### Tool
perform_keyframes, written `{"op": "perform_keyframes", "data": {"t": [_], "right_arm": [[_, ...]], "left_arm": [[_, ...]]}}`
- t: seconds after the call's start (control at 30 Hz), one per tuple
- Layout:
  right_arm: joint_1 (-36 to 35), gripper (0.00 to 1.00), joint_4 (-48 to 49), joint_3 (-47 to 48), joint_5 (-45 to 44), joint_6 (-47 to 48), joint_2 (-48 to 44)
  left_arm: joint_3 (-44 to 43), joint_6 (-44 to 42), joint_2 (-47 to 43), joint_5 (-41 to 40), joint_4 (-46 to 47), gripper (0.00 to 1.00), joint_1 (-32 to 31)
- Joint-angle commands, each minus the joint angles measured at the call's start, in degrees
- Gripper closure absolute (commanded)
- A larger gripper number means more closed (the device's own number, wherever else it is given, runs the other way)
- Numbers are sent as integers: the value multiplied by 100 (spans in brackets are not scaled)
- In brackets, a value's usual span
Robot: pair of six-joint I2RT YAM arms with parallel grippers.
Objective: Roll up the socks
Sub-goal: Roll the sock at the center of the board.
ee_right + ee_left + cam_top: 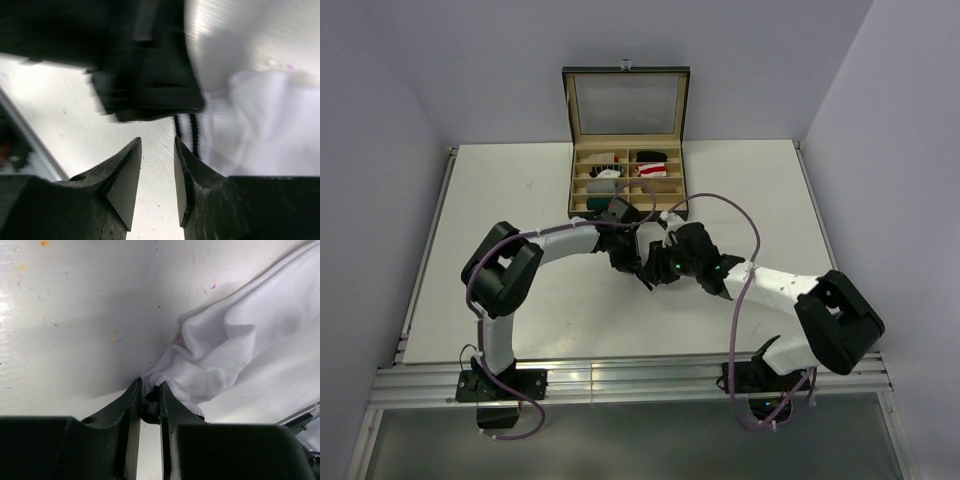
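A white sock [225, 355] with two dark cuff stripes lies crumpled on the table. My left gripper [150, 387] is shut on its striped cuff edge, which is pinched between the fingertips. In the right wrist view the same sock [250, 130] lies to the right of my right gripper [157, 142]. That gripper is open, with bare table between its fingers. The striped cuff sits just beyond its right fingertip. The left gripper's dark body [145, 75] hangs blurred right ahead of it. From above, both grippers [630, 262] [655, 272] meet mid-table and hide the sock. A red-and-white sock [653, 171] lies in the box.
An open wooden box [625, 212] with a glass lid [625, 100] stands at the back of the table, just beyond the grippers. Its compartments hold several small dark, grey and teal bundles. The table's rail [620, 375] runs along the near edge.
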State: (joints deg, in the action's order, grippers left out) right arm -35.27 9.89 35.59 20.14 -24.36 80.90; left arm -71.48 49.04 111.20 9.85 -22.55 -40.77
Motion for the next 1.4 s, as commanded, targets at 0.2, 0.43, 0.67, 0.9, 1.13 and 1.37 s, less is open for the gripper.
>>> {"op": "perform_keyframes", "data": {"t": [0.2,0.43,0.67,0.9,1.13,1.37], "right_arm": [[-1386,58,-830,474,-3031,1100,56],[-1931,57,-1200,870,-3596,1162,830],[-2204,71,-1709,1169,-3833,1109,1392],[-2029,100,-1736,1169,-2957,1056,1674],[-1116,100,-1376,932,-535,802,1253],[-122,100,-1007,765,1436,415,1761]], "left_arm": [[-437,-588,288,-405,-751,90,-18],[-358,-579,236,-361,-707,90,-10],[-261,-474,140,-264,-550,84,17],[634,-158,-685,-176,-110,82,517],[1347,141,-1513,-246,162,70,746],[1488,457,-1794,-431,435,35,782]]}}
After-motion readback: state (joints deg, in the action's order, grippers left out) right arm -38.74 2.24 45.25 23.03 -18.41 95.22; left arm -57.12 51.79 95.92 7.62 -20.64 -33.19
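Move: The white sock's rolled, striped cuff is already between the left hand's nearly shut fingers. From the open right hand, the cuff lies about 5 cm below, some 2 cm left and 1 cm back. The sock box's middle is about 23 cm ahead of the left hand and 3 cm left, with the rolled green socks about 18 cm ahead and 10 cm left of that hand. The right sinks about 5 cm and pinches the striped cuff, then the left draws 7 cm leftward, letting go. ##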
